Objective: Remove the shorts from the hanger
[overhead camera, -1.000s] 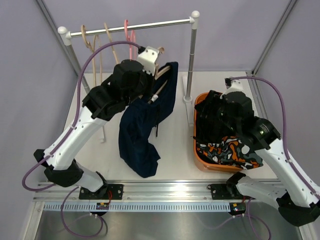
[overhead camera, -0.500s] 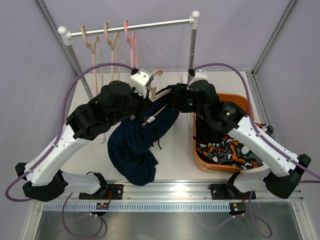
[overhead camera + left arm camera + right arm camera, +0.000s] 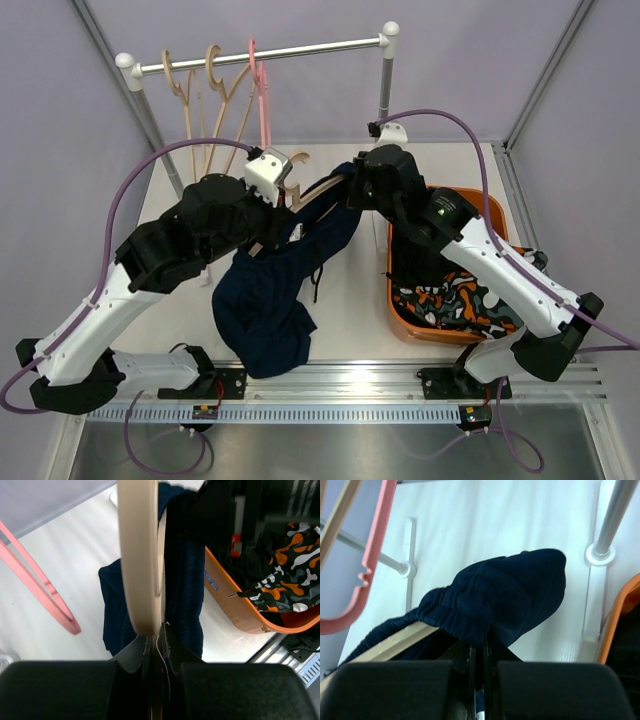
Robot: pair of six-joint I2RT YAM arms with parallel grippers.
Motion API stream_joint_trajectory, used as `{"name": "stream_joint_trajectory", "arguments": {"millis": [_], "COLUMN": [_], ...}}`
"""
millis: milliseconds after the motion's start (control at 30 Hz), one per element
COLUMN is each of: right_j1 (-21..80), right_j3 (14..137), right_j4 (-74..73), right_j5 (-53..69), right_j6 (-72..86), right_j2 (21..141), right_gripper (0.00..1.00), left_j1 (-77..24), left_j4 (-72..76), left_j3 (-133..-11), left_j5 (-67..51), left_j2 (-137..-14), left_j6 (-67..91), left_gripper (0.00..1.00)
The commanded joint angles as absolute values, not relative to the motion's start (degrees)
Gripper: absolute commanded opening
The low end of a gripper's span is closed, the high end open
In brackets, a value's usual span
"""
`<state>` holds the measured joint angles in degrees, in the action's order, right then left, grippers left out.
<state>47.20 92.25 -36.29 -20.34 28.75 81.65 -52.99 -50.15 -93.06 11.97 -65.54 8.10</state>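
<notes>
Dark navy shorts (image 3: 265, 300) hang from a beige wooden hanger (image 3: 298, 165) above the table. My left gripper (image 3: 283, 192) is shut on the hanger; in the left wrist view the hanger (image 3: 137, 555) rises from the gripper (image 3: 156, 630) with the navy cloth (image 3: 184, 580) beside it. My right gripper (image 3: 352, 190) is shut on the shorts' elastic waistband (image 3: 485, 597), its jaws (image 3: 479, 647) pinching the cloth over the hanger's arm (image 3: 385, 645). Patterned shorts (image 3: 455, 298) and black shorts (image 3: 420, 250) lie in the orange basket (image 3: 400, 318).
A clothes rail (image 3: 300, 50) crosses the back on two posts; the right post (image 3: 384, 110) stands just behind my right gripper. Two empty beige hangers (image 3: 215, 80) and a pink one (image 3: 258, 75) hang on it. The basket sits at the right.
My right arm swung from the basket to the navy shorts and shut on the waistband. My left arm brought the hanger forward and lower; the shorts sagged toward the front.
</notes>
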Motion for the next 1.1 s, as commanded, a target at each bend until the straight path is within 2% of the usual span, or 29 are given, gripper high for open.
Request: {"name": "stream_joint_trajectory", "arguments": {"millis": [0, 233, 433, 633, 867, 1067], "right_j1": [45.54, 34.91, 29.71, 30.06, 30.06, 31.46], "right_j3": [98.42, 100.19, 100.90, 95.91, 92.72, 89.57], "right_j4": [-37.87, -39.37, -39.82, -37.81, -37.44, -35.17], "right_j5": [-27.77, -25.06, -22.50, -14.25, -17.05, -10.99], "right_j6": [27.07, 26.37, 26.19, 27.77, 26.98, 28.56], "right_j2": [82.26, 83.23, 84.72, 84.91, 84.29, 82.53], "right_gripper": [0.00, 0.00, 0.00, 0.00, 0.00, 0.00], "left_j1": [-53.26, -53.53, -53.70, -53.70, -53.70, -53.70], "left_j4": [-47.90, -50.09, -50.63, -45.71, -44.91, -40.79], "left_j3": [-92.55, -92.46, -91.93, -90.53, -91.58, -89.74], "left_j5": [10.11, 8.88, 7.30, 5.98, 2.73, 8.59], "left_j2": [-61.71, -59.07, -57.57, -53.97, -53.26, -51.77], "left_j6": [9.14, 9.14, 8.88, 8.88, 8.61, 9.66], "left_gripper": [0.00, 0.00, 0.00, 0.00, 0.00, 0.00]}}
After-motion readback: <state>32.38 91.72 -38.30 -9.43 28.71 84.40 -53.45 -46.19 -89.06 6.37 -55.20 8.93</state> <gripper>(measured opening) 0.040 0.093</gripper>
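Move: The navy shorts' waistband, already pinched in the right fingers, lies about 12 cm to the left hand's right, 8 cm ahead and 4 cm below; the left hand holds its hanger. The empty pink hanger hangs some 18 cm ahead of the left hand, 4 cm to its left. From the right hand, the orange basket is about 22 cm right, 3 cm back and 28 cm below, and the rack's right post some 12 cm ahead, 6 cm right. Keep both grips shut. Pull the right gripper with the waistband to the right and forward, about 9 cm away from the left hand and off along the hanger's arm, rising slightly, then sink it some 5 cm. Meanwhile ease the left gripper with the hanger back and a little left, then lift it, rolling the wrist about 10 degrees so its left side drops. ##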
